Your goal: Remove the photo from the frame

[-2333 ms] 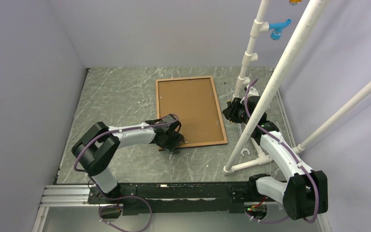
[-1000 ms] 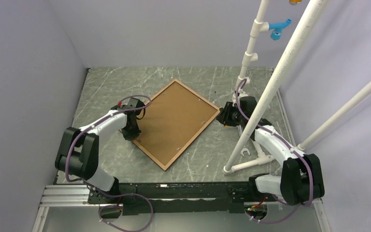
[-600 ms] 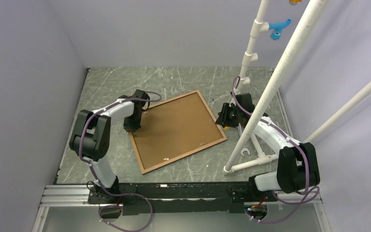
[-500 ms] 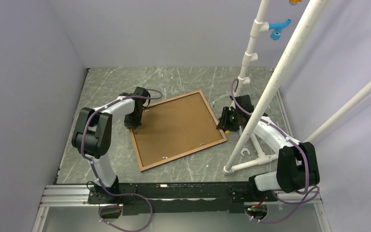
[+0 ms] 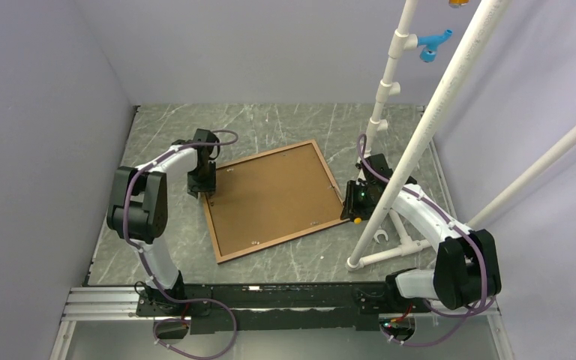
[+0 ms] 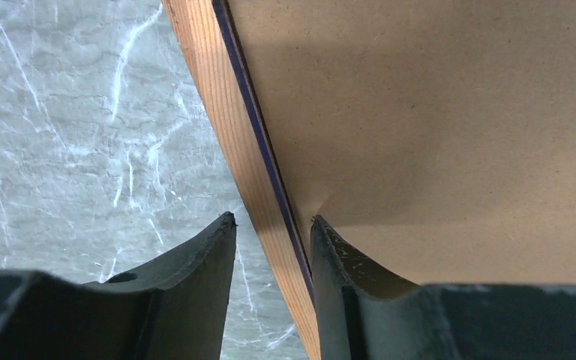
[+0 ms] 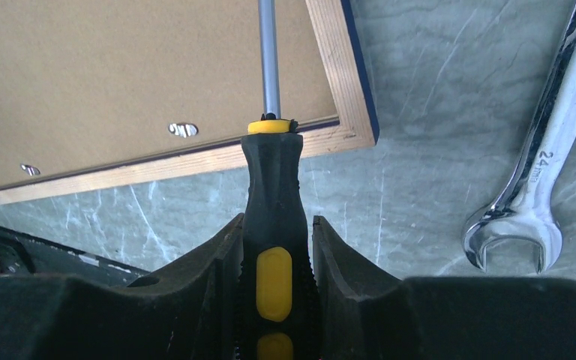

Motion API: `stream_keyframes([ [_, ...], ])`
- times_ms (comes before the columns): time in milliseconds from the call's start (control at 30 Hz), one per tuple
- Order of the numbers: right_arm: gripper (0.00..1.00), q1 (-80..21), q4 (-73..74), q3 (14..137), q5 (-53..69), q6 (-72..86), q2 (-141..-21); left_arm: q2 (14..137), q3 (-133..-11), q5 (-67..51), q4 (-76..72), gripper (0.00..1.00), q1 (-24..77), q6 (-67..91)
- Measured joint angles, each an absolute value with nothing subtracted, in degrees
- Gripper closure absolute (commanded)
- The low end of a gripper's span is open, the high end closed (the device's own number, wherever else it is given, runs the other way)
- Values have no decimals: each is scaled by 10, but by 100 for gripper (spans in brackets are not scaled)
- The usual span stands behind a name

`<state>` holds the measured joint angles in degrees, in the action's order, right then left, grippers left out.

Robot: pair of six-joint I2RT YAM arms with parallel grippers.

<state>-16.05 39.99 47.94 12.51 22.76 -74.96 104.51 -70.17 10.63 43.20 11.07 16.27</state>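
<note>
The frame (image 5: 267,154) lies face down and skewed in the middle of the table, its light wooden back rim up. Of the photo (image 5: 274,196) only the brown back shows inside it. My left gripper (image 5: 202,185) is at the frame's far left corner and straddles the rim (image 6: 232,112). Its jaws are open: the right finger (image 6: 334,251) rests on the photo's back (image 6: 435,135), the left finger (image 6: 214,251) stands clear of the rim. My right gripper (image 7: 276,221) is shut on a black and yellow screwdriver (image 7: 273,180) at the frame's right corner (image 7: 345,112). The shaft reaches over the brown back (image 7: 120,67).
A white pipe stand (image 5: 420,135) rises just right of the frame, with its foot (image 5: 390,251) on the table. A steel wrench (image 7: 529,180) lies beside my right gripper (image 5: 354,196). Small metal tabs (image 7: 183,129) sit along the photo's back edge. Grey walls close in on the left and at the back.
The frame has swung from a diagonal lie to a flatter, skewed one. My left gripper went to its far left corner and narrowed its jaws a little. The right gripper with the screwdriver shifted nearer along the right edge.
</note>
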Motion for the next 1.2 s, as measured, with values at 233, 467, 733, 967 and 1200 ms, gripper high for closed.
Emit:
stream_keyframes([
  [233, 100, -164, 421, 479, 123, 229, -742, 1037, -687, 85, 419, 81, 110, 176],
  [467, 100, -164, 433, 479, 117, 232, -741, 1042, -695, 81, 423, 96, 107, 197],
  [733, 100, -165, 419, 477, 107, 234, -742, 1050, -704, 74, 427, 100, 103, 203],
  [967, 100, -171, 379, 462, 105, 235, -764, 1055, -710, 73, 430, 100, 103, 201],
  [1200, 100, -188, 344, 450, 106, 225, -782, 1055, -710, 71, 430, 100, 103, 197],
])
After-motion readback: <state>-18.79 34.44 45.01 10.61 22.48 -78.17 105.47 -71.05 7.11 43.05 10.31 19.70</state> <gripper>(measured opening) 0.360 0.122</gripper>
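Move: The left fingers straddle the frame's left wooden strip, which lies right between them and about 1 cm below the hand point. One clip sits some 2 cm back and 2 cm right of that hand, another 8 cm ahead and 8 cm right. From the right hand, holding the screwdriver, the frame's near right corner is about 4 cm ahead, 1 cm right and 5 cm below; the wrench head lies level ahead and 10 cm right. Shifting about 1 cm to its right, the left hand closes its fingers and pinches the frame's left strip, one finger on the outer side and one on the inner, then holds there. The right hand, still gripping the screwdriver by its handle, eases back about 1 cm, returns, and sinks some 2.5 cm towards the near right corner. ##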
